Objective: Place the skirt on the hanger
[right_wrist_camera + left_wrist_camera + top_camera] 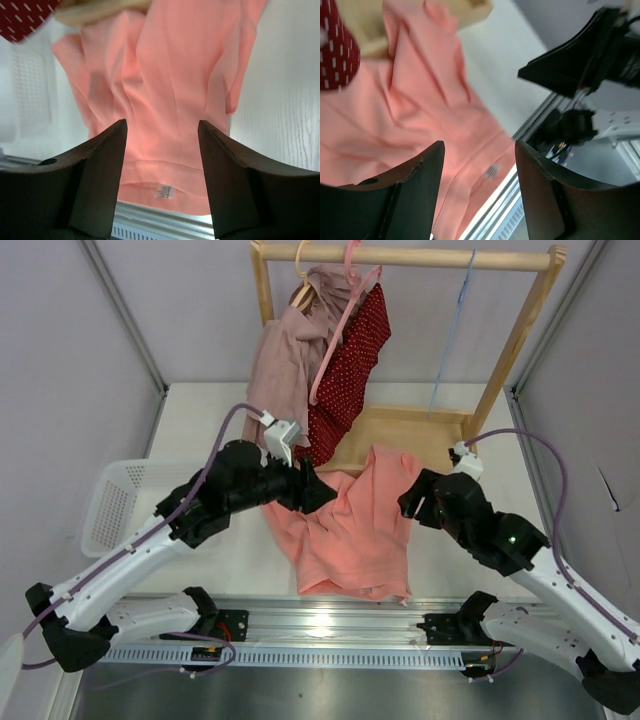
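Observation:
The salmon-pink skirt (355, 530) lies crumpled on the table, its upper edge over the wooden rack's base. A thin light-blue hanger (452, 335) hangs edge-on from the rack's top bar at the right. My left gripper (310, 488) hovers at the skirt's left edge. Its jaws stand open and empty in the left wrist view, where the left gripper (480, 150) has the skirt (410, 100) below it. My right gripper (415, 502) is at the skirt's right edge. The right wrist view shows the right gripper (162, 130) open above the skirt (170, 75), near its labelled waistband (165, 190).
The wooden rack (520, 335) stands at the back. On it hang a mauve-pink garment (285, 360), a dark red dotted garment (350, 370) and a pink hanger (345, 315). A white basket (112, 502) sits at the left. A metal rail (330, 615) runs along the near edge.

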Controlling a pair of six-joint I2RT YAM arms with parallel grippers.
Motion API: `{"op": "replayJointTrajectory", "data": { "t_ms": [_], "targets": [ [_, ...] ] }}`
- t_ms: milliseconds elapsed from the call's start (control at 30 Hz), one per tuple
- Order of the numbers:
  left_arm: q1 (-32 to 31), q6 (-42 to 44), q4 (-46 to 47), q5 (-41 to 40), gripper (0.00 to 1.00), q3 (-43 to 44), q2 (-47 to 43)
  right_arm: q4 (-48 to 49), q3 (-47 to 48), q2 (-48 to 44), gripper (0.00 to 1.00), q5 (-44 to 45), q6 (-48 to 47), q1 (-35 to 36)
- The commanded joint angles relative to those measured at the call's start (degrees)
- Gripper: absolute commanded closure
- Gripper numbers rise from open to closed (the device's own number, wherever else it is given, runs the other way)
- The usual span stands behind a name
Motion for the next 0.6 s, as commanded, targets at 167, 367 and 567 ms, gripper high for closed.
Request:
{"op": "replayJointTrajectory", "data": {
  "t_ms": [167,367,567],
  "targets": [
    [-5.08,6.67,11.02,-10.23,0.27,21.49,13.39,-2.46,6.27,-4.63,0.5,0.77,-0.44,-7.55],
    [-8.41,14.39,15.6,-22.86,0.16,45.3,32.61,-4.22,7.16,-5.86,0.55,-0.46,0.79,-8.52],
    [-10.44,21.86,14.47,-30.72,0.04,72.16,50.74,-6.06,5.22,-7.71,0.58,-2.74,1.41,-8.87]
  ]
}}
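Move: The blue hanger hangs on the rod with its middle roughly 28 cm ahead of the left hand, 26 cm to its right and 15 cm higher; from the right hand it is about 27 cm ahead, 11 cm right and 22 cm up. The red dotted skirt hangs some 20 cm ahead of the left hand, 5 cm right, about 5 cm higher. The peach skirt lies spread some 28 cm below that hand, 5 cm right and 2 cm ahead. Towards the blue hanger, free on the rod, goes the empty left hand: up and right first, then more and more forward, around 20 cm up, 16 right and 13 forward, passing above the peach skirt. Its fingertips tilt up about 30 degrees to near level and the jaws spread almost fully. The right hand backs off the peach skirt, about 5 cm up and 4 right, half closing on nothing. ##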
